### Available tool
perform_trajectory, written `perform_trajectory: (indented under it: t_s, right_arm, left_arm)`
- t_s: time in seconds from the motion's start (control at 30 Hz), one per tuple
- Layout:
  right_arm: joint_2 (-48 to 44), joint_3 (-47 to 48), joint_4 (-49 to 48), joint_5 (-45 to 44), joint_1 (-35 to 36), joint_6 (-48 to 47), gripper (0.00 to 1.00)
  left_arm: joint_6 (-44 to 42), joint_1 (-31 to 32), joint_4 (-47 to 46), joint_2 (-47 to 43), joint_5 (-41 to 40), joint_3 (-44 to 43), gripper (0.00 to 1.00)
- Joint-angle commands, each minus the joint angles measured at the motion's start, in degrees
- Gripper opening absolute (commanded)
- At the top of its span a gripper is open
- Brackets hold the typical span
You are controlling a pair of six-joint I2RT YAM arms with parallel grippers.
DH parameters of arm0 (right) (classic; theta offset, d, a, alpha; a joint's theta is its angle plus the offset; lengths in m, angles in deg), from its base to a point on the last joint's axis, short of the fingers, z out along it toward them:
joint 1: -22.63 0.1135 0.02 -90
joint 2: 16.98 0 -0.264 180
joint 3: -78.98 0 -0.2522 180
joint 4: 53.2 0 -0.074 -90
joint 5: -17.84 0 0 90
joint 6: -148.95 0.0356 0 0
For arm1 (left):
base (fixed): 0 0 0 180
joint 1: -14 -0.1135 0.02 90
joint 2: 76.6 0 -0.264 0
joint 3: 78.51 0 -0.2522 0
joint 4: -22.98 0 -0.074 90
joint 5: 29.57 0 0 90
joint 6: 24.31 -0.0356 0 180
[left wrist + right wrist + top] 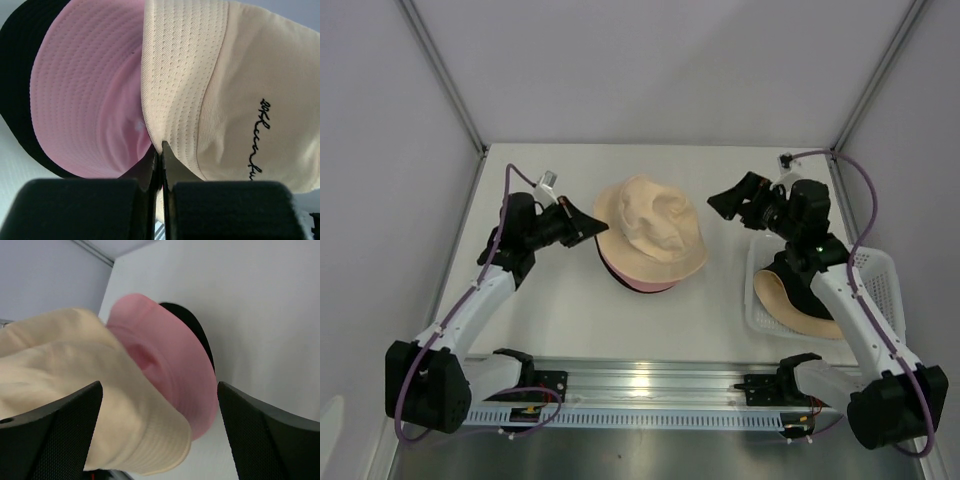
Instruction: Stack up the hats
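Observation:
Mid-table, a beige hat (651,230) lies on top of a pink hat (642,285), whose brim peeks out at the near side. In the left wrist view a black hat (15,80) shows under the pink hat (85,100). My left gripper (596,228) is shut on the left brim of the beige hat (250,90), the cloth pinched between its fingertips (161,150). My right gripper (718,206) hangs open just right of the pile, touching nothing. Its wide-spread fingers (50,440) frame the beige hat (75,375) and the pink hat (170,360).
A white mesh basket (878,290) stands at the right, under the right arm. It holds a black hat (798,280) and another beige hat (790,308). Walls close the table on the left, back and right. A metal rail (650,385) runs along the near edge.

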Motion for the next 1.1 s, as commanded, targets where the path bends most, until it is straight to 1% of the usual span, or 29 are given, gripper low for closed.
perform_trajectory:
  t_s: [0.0, 0.03, 0.07, 0.13, 0.17, 0.2, 0.33, 0.4, 0.43, 0.47, 0.57, 0.73, 0.77, 0.83, 0.87, 0.9, 0.93, 0.97, 1.03, 1.07]
  right_arm:
    - [1.8, -6.6, -7.8, 4.1, -0.6, 11.3, 0.99]
    - [2.1, -7.9, -9.8, 4.0, -0.6, 13.2, 0.99]
    - [2.2, -9.2, -12.2, 3.5, -0.6, 17.4, 0.99]
    - [2.1, -13.6, -16.4, 4.7, -0.6, 21.4, 1.0]
    - [1.8, -14.9, -20.1, 4.9, -0.5, 23.1, 0.99]
    - [1.5, -16.1, -21.7, 4.8, -0.3, 25.5, 0.99]
    - [0.7, -18.7, -24.3, 3.3, 1.0, 28.0, 1.0]
    - [0.7, -20.8, -27.7, 2.8, 1.5, 30.6, 0.99]
    - [0.8, -21.8, -29.0, 2.5, 1.7, 34.4, 1.0]
    - [0.9, -23.8, -31.8, 1.9, 2.0, 36.3, 0.99]
    - [2.2, -25.4, -34.5, 1.9, 3.2, 41.5, 0.99]
    - [2.2, -25.1, -32.9, 1.6, 5.6, 43.2, 0.98]
    - [2.2, -25.1, -33.1, 1.8, 5.6, 43.7, 0.94]
    - [2.0, -25.4, -34.5, 2.1, 5.5, 44.4, 0.81]
    - [2.0, -25.2, -35.0, 2.3, 5.5, 44.4, 0.69]
    - [1.9, -24.9, -35.2, 2.2, 5.4, 43.9, 0.61]
    - [1.9, -24.3, -35.2, 2.1, 5.4, 43.2, 0.49]
    - [1.7, -23.8, -34.6, 1.2, 5.4, 42.5, 0.29]
    - [1.6, -21.7, -33.1, 0.5, 5.4, 40.3, 0.11]
    - [1.4, -20.9, -32.5, 0.4, 5.4, 39.7, 0.0]
  left_arm:
    - [-2.1, -1.3, -6.2, 1.8, 1.3, 3.1, 0.01]
    - [-2.3, -1.4, -7.6, 1.5, 0.6, 3.8, 0.01]
    - [-2.6, -1.5, -8.8, 1.4, 0.0, 5.1, 0.01]
    - [-3.5, -1.7, -9.2, 1.4, -1.1, 5.5, 0.01]
    - [-3.6, -2.1, -9.5, 1.5, -1.5, 5.9, 0.01]
    - [-3.7, -2.4, -9.6, 1.6, -1.7, 6.1, 0.01]
    - [-3.8, -3.2, -10.6, 2.6, -1.4, 6.8, 0.01]
    - [-3.3, -3.2, -12.3, 3.0, -0.7, 7.3, 0.01]
    - [-3.1, -3.1, -12.6, 3.1, -0.6, 7.3, 0.01]
    - [-3.0, -3.1, -13.0, 3.2, -0.7, 7.3, 0.01]
    - [-2.9, -3.2, -13.3, 3.8, -0.2, 7.0, 0.01]
    - [-2.2, -3.1, -14.6, 3.9, 0.4, 7.6, 0.01]
    - [-2.2, -3.1, -14.7, 3.9, 0.5, 7.6, 0.01]
    - [-1.9, -3.2, -15.1, 3.6, 0.6, 7.6, 0.01]
    - [-1.9, -3.1, -15.3, 3.5, 0.7, 7.6, 0.01]
    - [-1.9, -3.1, -15.4, 3.4, 0.8, 7.6, 0.01]
    - [-2.0, -3.1, -15.5, 3.3, 0.9, 7.2, 0.01]
    - [-2.1, -3.1, -15.4, 3.1, 1.3, 6.9, 0.01]
    - [-2.3, -3.1, -14.7, 2.6, 1.4, 5.8, 0.01]
    - [-2.3, -3.1, -14.4, 1.8, 1.6, 5.4, 0.01]
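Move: The tan hat's middle lies about 16 cm left of the open right hand, 3 cm back and 7 below; its near right brim edge is some 5 cm left, 3 back and 8 below. The pink hat sits under it, 15 cm left, 3 back and 13 lower, with the black hat 3 cm beneath that. From the left hand, pinching the left brim, the tan hat's middle is roughly 11 cm right, level in reach and height. The open right hand drops quickly by almost 10 cm, then works about 5 cm left and a little back towards the right brim of the tan hat, rolling its left side up some 30 degrees and tipping its fingers down, before closing to pinch that brim edge. Meanwhile the left hand keeps its pinch on the left brim and sinks about 2.5 cm, easing slightly forward. ##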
